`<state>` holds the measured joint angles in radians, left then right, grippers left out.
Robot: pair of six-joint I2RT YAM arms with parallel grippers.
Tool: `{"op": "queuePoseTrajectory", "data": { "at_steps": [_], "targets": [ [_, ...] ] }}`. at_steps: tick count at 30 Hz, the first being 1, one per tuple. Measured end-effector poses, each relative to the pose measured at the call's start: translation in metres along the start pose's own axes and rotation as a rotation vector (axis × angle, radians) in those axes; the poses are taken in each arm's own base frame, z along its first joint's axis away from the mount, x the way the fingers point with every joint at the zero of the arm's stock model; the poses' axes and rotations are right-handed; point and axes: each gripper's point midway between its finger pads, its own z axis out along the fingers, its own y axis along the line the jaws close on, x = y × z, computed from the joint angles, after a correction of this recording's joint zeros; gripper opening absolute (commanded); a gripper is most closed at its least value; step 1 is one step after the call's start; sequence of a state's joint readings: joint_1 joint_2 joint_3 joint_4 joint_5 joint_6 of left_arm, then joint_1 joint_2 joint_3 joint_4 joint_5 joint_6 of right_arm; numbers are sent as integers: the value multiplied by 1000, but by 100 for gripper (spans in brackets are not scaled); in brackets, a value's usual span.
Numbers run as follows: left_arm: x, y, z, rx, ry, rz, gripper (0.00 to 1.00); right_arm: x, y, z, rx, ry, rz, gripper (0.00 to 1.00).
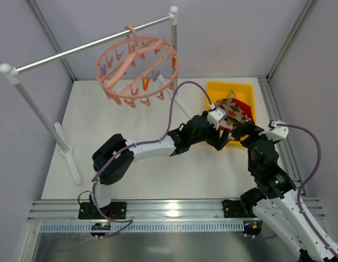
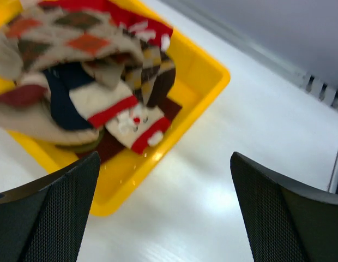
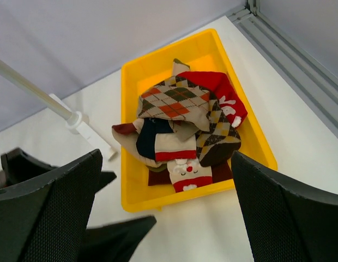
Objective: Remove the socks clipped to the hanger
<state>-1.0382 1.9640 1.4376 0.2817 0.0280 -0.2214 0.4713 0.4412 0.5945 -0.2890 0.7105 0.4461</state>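
The salmon-pink hanger (image 1: 137,66) hangs by its hook from the grey rail at the back left, and I see no sock on its clips. The socks (image 1: 236,112) lie piled in a yellow bin (image 1: 215,89) at the back right, argyle, striped and red ones mixed. My left gripper (image 1: 221,138) hovers at the bin's near edge, open and empty. The left wrist view has the socks (image 2: 76,65) beyond the left gripper (image 2: 164,158). My right gripper (image 1: 242,131) is right beside it, open over the socks (image 3: 180,114). The right gripper (image 3: 166,155) holds nothing.
The grey metal rail (image 1: 87,48) on white posts spans the back left, with one post foot (image 1: 68,153) on the left of the table and another (image 3: 87,128) next to the bin (image 3: 128,109). Aluminium frame rails (image 1: 278,131) run along the right edge.
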Motion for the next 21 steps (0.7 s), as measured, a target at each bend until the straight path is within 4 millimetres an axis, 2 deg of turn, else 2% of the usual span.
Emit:
{"op": "queuePoseTrajectory", "data": {
  "at_steps": [2,4,6,9,10,13,19,21],
  "targets": [
    [36,4,-10,-7,70,3,100,11,4,8,11,31,-28,100],
    [80,17,-27,-55,156,6,100,22,6,16,21,65,-57,100],
    [107,32,-44,-120,206,11,100,31,9,21,23,89,-75,100],
    [143,56,-83,-244,272,19,100,40,12,25,15,112,-87,100],
    [147,64,-98,-284,275,17,100,40,13,25,11,112,-85,100],
    [144,83,-139,-376,237,-3,100,39,16,26,0,103,-74,100],
    [108,127,-221,-598,46,-71,100,38,19,28,-9,97,-66,100],
    [95,135,-249,-676,-31,-95,100,39,20,29,-13,101,-67,100]
  ]
}}
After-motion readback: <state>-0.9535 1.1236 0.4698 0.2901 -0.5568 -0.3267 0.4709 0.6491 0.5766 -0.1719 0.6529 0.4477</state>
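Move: The socks lie piled in the yellow bin, about 15 cm ahead of the empty left hand, 9 cm to its right and 15 cm below. The bin's middle is 15 cm ahead and 8 cm right; the rack's white foot, some 25 cm ahead and 16 cm left. From the right hand the socks lie about 18 cm ahead, neither left nor right, and 21 cm below; the bin's middle is much the same, slightly lower. Open left hand dips and swings about 30 cm left, away from the bin; right eases forward and down. ##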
